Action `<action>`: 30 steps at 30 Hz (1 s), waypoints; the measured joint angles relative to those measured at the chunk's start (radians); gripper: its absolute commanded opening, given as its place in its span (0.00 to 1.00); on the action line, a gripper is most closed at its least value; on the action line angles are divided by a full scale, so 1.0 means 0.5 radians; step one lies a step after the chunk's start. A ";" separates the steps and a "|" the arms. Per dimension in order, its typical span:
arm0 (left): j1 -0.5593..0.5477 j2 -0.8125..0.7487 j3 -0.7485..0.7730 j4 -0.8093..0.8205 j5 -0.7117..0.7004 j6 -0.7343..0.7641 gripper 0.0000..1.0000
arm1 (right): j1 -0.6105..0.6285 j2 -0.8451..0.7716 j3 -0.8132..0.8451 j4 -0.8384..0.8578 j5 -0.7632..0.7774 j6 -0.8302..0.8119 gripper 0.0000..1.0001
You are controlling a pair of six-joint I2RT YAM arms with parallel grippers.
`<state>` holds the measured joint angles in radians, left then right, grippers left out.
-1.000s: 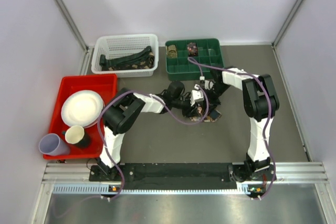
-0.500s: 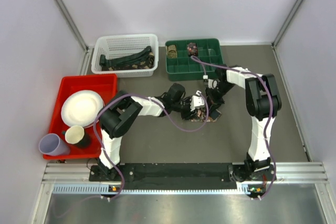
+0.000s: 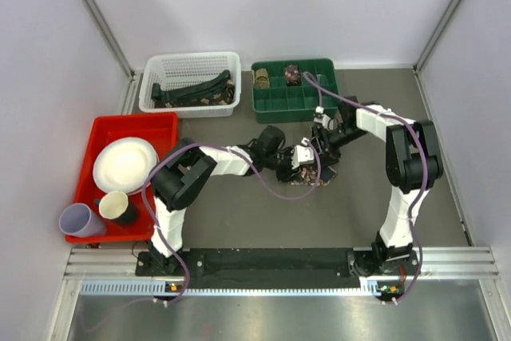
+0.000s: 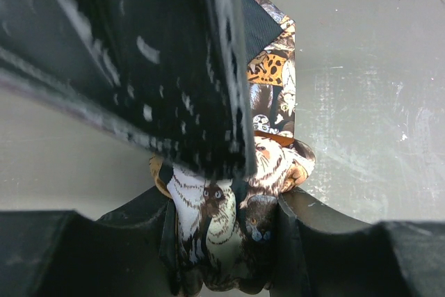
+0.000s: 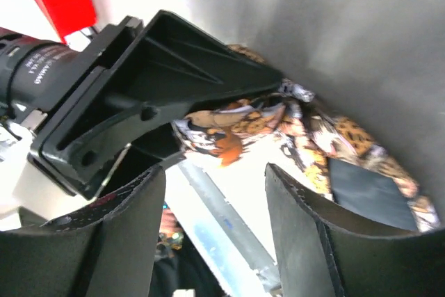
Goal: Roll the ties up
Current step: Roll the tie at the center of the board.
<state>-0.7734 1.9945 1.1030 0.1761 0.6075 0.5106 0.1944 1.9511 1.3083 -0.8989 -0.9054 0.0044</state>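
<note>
A coiled tie [image 4: 233,220] with a brown, orange and white animal print sits between my left gripper's [image 4: 222,203] jaws, which are shut on it; its loose pointed end [image 4: 274,67] lies flat on the grey table. From above, that tie [image 3: 320,178] is at the table's middle, with the left gripper [image 3: 306,164] on it. My right gripper [image 3: 324,144] hovers just behind it. In the right wrist view the right gripper [image 5: 215,175] stands open with nothing between its fingers, and the tie [image 5: 278,126] is just beyond them.
A white basket [image 3: 190,64] at the back holds dark unrolled ties [image 3: 196,89]. Beside it, a green compartment tray [image 3: 295,104] holds two rolled ties [image 3: 261,77] [image 3: 292,75]. On the left, a red tray [image 3: 88,189] carries a plate [image 3: 124,164] and two cups.
My right gripper has opened, let go of the tie and drawn back a little toward the green tray. The left gripper keeps its hold on the coil.
</note>
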 measured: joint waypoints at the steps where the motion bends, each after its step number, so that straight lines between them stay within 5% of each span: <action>1: 0.000 0.000 0.001 -0.003 0.000 0.002 0.33 | 0.008 0.001 -0.009 0.018 -0.021 0.027 0.54; 3: 0.000 0.000 0.005 -0.009 0.000 0.002 0.34 | 0.037 0.011 -0.021 0.059 -0.028 0.052 0.47; 6: 0.000 0.004 0.015 -0.024 0.000 0.002 0.36 | 0.105 0.051 -0.026 0.135 -0.004 0.087 0.25; 8: 0.000 0.004 0.018 -0.038 0.007 0.002 0.42 | 0.113 0.078 -0.025 0.151 0.022 0.111 0.01; 13: 0.001 0.004 0.020 -0.040 0.008 -0.011 0.60 | 0.101 0.085 -0.022 0.141 0.049 0.140 0.00; 17: 0.018 0.003 0.007 -0.015 0.034 -0.055 0.84 | 0.105 0.100 -0.022 0.136 0.112 0.141 0.00; 30: 0.056 -0.057 -0.217 0.359 0.169 -0.322 0.81 | 0.103 0.146 0.064 0.018 0.374 0.205 0.00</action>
<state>-0.7456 1.9659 0.9947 0.3553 0.6922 0.3496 0.2459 2.0239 1.3403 -0.8898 -0.7185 0.1070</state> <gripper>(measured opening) 0.845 0.035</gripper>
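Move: The tie's roll, still pinched by the left fingers, sits roughly 4 cm to the right hand's left, 1 cm back and 4 cm below; the right hand is open. For the left hand that roll is about 1 cm to its right and otherwise level. The short flat tail with its dark patch lies some 4 cm right of the right hand, 2 cm back and 6 cm lower. The green organizer is around 21 cm ahead of the right hand, 6 cm left and 5 cm below. Leftward and down onto the roll, about 2 cm, the right hand shuts its fingers on a fold of the tie, then keeps that pinch while sinking 2 cm more and easing 2 cm back to the right, tilting some 10 degrees. After the right has closed, the left fingers spread wide around the roll and that hand draws back about 1 cm. ##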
